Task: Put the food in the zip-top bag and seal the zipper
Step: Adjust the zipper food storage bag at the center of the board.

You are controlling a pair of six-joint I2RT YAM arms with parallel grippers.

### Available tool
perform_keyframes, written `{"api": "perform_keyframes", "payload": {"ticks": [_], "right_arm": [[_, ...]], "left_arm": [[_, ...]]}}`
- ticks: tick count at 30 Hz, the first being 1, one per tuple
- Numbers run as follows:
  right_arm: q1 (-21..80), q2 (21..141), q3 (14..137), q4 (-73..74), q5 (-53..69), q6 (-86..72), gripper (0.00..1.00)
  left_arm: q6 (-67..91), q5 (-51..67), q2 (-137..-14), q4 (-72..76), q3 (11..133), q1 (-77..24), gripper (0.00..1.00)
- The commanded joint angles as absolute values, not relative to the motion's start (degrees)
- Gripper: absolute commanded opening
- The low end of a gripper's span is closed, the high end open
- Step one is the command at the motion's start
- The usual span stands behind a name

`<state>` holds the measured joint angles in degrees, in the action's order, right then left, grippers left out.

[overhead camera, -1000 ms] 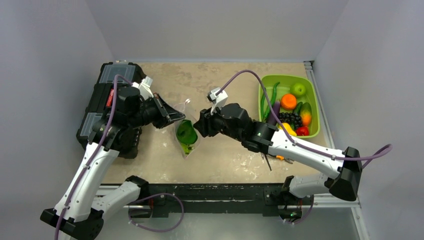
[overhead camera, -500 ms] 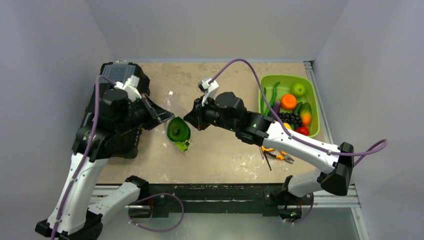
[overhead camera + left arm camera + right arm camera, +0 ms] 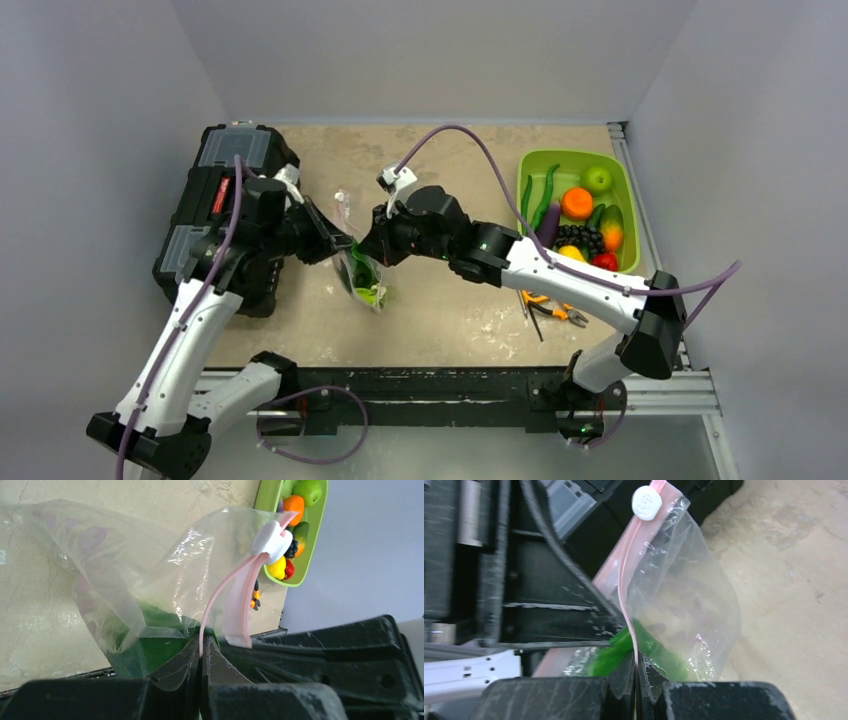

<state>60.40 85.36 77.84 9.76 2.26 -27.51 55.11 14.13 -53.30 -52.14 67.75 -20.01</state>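
Observation:
The zip-top bag (image 3: pixel 358 272) hangs clear and floppy between my two grippers, above the table. The food (image 3: pixel 370 291) shows as dark green leaves low inside it. My left gripper (image 3: pixel 340 246) is shut on the pink zipper (image 3: pixel 235 595), pinching one lip of the strip at its fingertips (image 3: pixel 203 642). My right gripper (image 3: pixel 373 247) is shut on the zipper (image 3: pixel 626 580) from the other side, with green food (image 3: pixel 659 652) just behind the plastic. A white slider (image 3: pixel 646 502) sits at the strip's far end. The two grippers nearly touch.
A black toolbox (image 3: pixel 215 215) lies at the left, under my left arm. A lime-green bin (image 3: pixel 575 210) of fruits and vegetables stands at the right. Orange-handled pliers (image 3: pixel 555 305) lie on the table below my right forearm.
My right gripper has moved left and shut on the zipper strip. The bag's mouth, held wide a second ago, is now pressed narrow between the two grippers.

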Motion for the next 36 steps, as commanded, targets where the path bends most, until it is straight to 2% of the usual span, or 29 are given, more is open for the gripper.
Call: {"api": "perform_keyframes", "payload": {"ticks": [1, 5, 10, 14, 21, 27, 32, 36], "right_arm": [[60.5, 82.7, 85.8, 13.2, -1.8, -23.0, 0.00], [60.5, 79.9, 88.1, 12.1, -0.2, -23.7, 0.00], [60.4, 78.6, 81.5, 5.5, 3.3, -27.7, 0.00], [60.4, 81.1, 79.2, 3.4, 5.0, -29.1, 0.00], [60.4, 83.7, 79.5, -1.6, 11.8, -32.2, 0.00], [59.8, 83.2, 77.4, -7.4, 18.5, -37.8, 0.00], [56.5, 82.2, 69.2, -9.8, 19.1, -41.5, 0.00], [50.7, 80.6, 59.9, -10.4, 20.3, -44.1, 0.00]], "left_arm": [[54.2, 16.3, -50.4, -51.4, 76.7, -19.5, 0.00], [52.6, 13.4, -47.8, -54.7, 84.7, -19.5, 0.00], [52.2, 11.9, -46.5, -54.9, 78.2, -19.5, 0.00], [50.0, 8.2, -46.2, -56.3, 77.9, -19.5, 0.00], [41.4, 0.6, -49.7, -64.3, 92.3, -19.5, 0.00], [41.5, 3.0, -51.3, -63.1, 92.5, -19.5, 0.00], [41.5, 8.1, -56.3, -57.6, 83.1, -19.5, 0.00], [41.2, 16.8, -62.9, -52.6, 77.9, -19.4, 0.00]]}}
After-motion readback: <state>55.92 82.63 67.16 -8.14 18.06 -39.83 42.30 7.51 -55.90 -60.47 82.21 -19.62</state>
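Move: Both grippers already pinch opposite rims of the food bag's mouth, almost touching. The food inside hangs about 13 cm below the left hand, 1 cm back and 3 cm to its right; the slider sits some 8 cm ahead of that hand, 1 cm left, nearly level, and the toolbox about 26 cm left, 16 cm ahead and well below. From the right hand the food is straight below by roughly 13 cm, the slider 9 cm ahead and 4 cm left. Shake the food bag with both grippers shut on its rims: jerk both hands up about 10 cm, drop partway, lift again to a lower peak on the right, then sink. Finish with the left hand some 5 cm higher and 3 cm farther left, the right near its starting height and slightly back, both tipping their fingers up a little. ##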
